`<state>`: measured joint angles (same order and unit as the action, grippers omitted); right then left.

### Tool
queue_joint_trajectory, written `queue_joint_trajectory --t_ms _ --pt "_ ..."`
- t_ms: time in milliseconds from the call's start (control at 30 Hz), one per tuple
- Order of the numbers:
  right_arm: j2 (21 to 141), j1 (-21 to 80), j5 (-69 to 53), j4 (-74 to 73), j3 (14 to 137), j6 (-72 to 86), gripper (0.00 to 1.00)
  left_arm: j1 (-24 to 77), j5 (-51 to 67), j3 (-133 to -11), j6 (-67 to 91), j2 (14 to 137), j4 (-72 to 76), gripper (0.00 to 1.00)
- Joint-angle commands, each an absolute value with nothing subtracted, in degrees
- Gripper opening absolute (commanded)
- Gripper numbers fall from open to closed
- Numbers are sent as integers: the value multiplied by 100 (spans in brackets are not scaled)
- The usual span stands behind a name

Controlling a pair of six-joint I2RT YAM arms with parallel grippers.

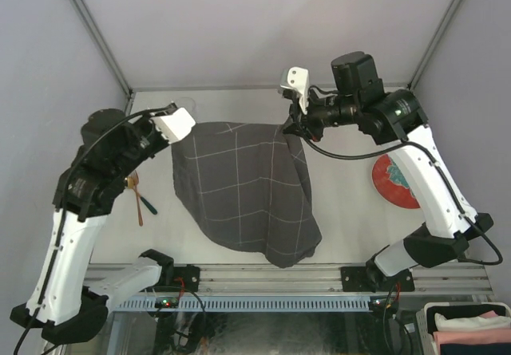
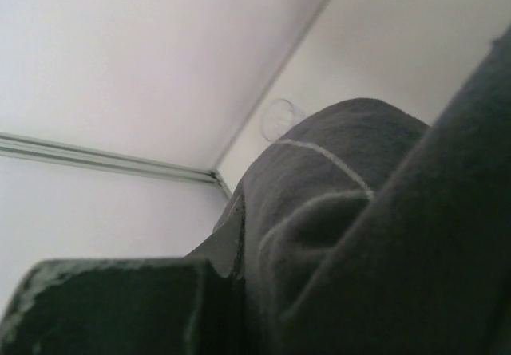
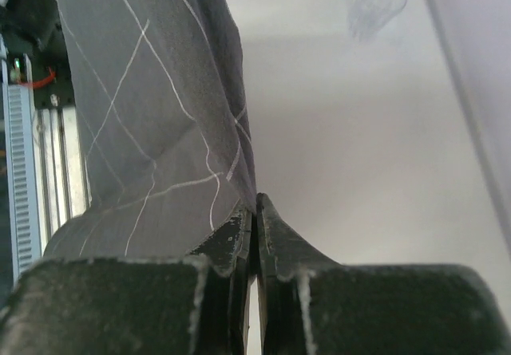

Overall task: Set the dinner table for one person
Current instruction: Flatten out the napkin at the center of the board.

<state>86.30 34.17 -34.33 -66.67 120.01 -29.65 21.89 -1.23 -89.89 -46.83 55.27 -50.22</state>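
Note:
A dark grey checked cloth (image 1: 243,191) is held up by its two far corners and drapes down onto the off-white dinner table (image 1: 351,219). My left gripper (image 1: 172,137) is shut on the cloth's left corner; in the left wrist view the cloth (image 2: 375,235) bunches against the gripper (image 2: 238,211) and fills the right side. My right gripper (image 1: 289,128) is shut on the right corner; in the right wrist view the jaws of the gripper (image 3: 255,205) meet on the cloth's edge (image 3: 152,124), which hangs away to the left.
A red plate (image 1: 394,181) lies on the table at the right, partly under the right arm. A wooden spoon (image 1: 135,195) and a green-handled utensil (image 1: 148,207) lie at the left. A clear glass (image 2: 279,119) stands at the back left. A bin of folded cloths (image 1: 471,327) sits off the table's near right.

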Motion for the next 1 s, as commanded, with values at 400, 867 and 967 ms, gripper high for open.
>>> queue_joint_trajectory --t_ms 400,867,967 --pt "9894 2159 -3866 -5731 10466 -3860 0 2055 -280 -6310 -4183 6643 -2472 0" --pt "12953 1328 -3636 -6031 13867 -4312 62 1411 -648 -7971 -4487 9549 -2070 31" --pt "12880 1222 -3552 -5964 13996 -4408 71 1311 -694 -8519 -4707 9835 -2215 43"
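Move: The napkin hangs between my two closed hands, about 37 cm above the table. The centre of the board, where the napkin is to lie, is some 13 cm ahead and 21 cm right of my left hand, and about 15 cm ahead of my right hand and level with it sideways. The glass stands roughly 31 cm ahead and 8 cm left of my left hand; the cutlery is about 2 cm ahead and 19 cm left of it. The plate lies some 10 cm ahead and 40 cm right of my right hand. I swing both hands down together towards the board, about 25 cm, first nearly straight down and then reaching forward as well, the right hand some 26 cm and the left about 19 cm. Both wrists tip, the left nearly 30 degrees downward. Late in the drop my fingers open: the right ones wide, letting go of the napkin's edge and going on forward past it, the left ones only partway, with the cloth still at them. ##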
